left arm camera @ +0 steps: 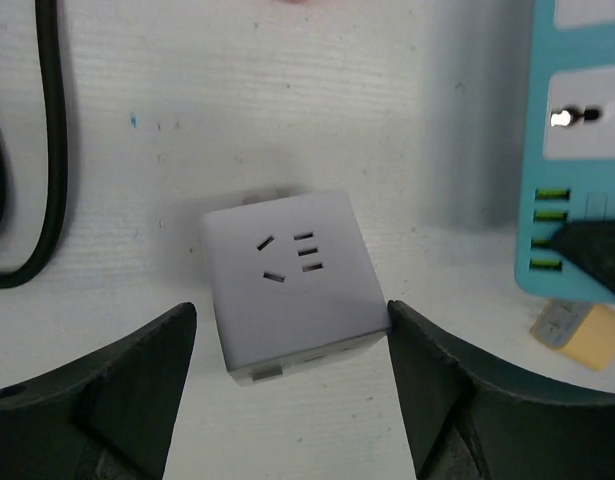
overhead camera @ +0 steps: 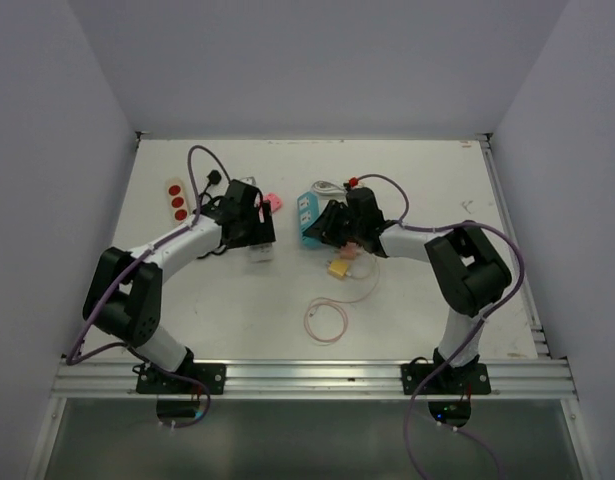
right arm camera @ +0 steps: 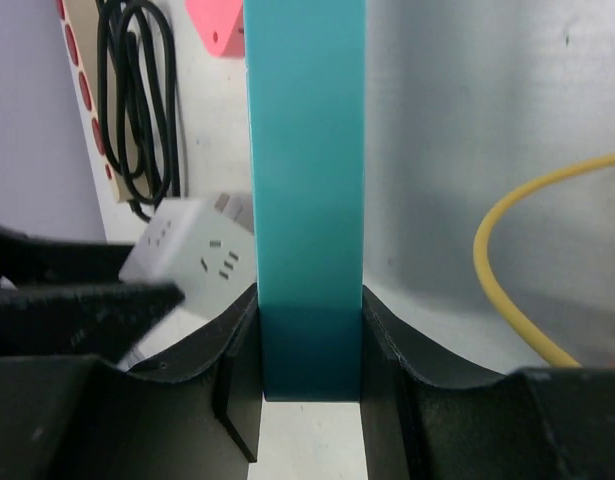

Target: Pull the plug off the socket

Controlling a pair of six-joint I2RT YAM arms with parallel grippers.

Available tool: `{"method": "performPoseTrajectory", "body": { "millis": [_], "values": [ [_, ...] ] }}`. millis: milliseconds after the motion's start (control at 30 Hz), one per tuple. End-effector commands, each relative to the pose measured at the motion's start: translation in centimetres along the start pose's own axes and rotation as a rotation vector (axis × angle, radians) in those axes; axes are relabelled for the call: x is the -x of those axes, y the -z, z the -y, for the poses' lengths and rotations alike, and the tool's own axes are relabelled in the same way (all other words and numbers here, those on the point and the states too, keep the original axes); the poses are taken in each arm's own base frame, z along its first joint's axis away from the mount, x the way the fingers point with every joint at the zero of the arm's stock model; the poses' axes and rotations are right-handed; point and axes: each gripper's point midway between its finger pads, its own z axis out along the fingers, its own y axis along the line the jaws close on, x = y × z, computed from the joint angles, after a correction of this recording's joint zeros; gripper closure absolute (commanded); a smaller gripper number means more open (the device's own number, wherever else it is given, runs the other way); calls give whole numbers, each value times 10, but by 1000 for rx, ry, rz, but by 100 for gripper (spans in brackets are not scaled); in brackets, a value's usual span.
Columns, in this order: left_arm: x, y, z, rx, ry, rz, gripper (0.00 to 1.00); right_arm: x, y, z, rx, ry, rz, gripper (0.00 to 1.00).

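Note:
The plug, a white cube adaptor [left arm camera: 292,280], is tilted and just off the table, apart from the socket, a teal power strip [left arm camera: 577,150]. My left gripper [left arm camera: 290,318] stands open around the cube. Its right finger [left arm camera: 427,380] touches the cube's corner and its left finger [left arm camera: 137,390] is clear of it. From above, the cube [overhead camera: 260,252] sits just under the left gripper [overhead camera: 255,240]. My right gripper [right arm camera: 307,330] is shut on the near end of the teal strip [right arm camera: 305,200], with both fingers flat against its sides. The plug [right arm camera: 192,255] shows to the strip's left.
A beige strip with red sockets [overhead camera: 176,200] and a coiled black cable [left arm camera: 52,150] lie at the back left. A pink object [overhead camera: 272,202] sits between the arms. A yellow connector [left arm camera: 579,335] lies by the teal strip, and a thin cable loop [overhead camera: 327,320] lies nearer the front.

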Motion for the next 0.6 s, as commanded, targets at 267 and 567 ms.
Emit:
{"method": "performPoseTrajectory", "body": {
  "millis": [267, 567],
  "values": [
    [7, 49, 4, -109, 73, 162, 2, 52, -43, 11, -108, -51, 132, 93],
    [25, 100, 5, -159, 81, 282, 1, 70, -17, -16, -100, 15, 160, 22]
  ]
}}
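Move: The white plug sits at the left hand's fingertips, already loosened, its middle about 1 cm ahead and 3 cm below. The pink plug is about 12 cm ahead of that hand and 2 cm right, the teal socket strip's middle some 8 cm ahead and 10 cm right. The right hand grips the strip's near end, with the strip's middle some 5 cm ahead and 1 cm left; the yellow plug is roughly 7 cm back and 6 cm right of that hand. The left hand draws back about 3 cm while sinking slightly, its fingers spreading the rest of the way and coming free of the white plug, then climbs straight up some 9 cm as its fingertips tilt forward and up by about 15 degrees. Meanwhile the right hand carries the teal strip forward past the white plug's right side, travelling about 6 cm and sinking 1 to 2 cm with a small clockwise turn, then nearly stops and opens its fingers to let go of the strip's near end. ##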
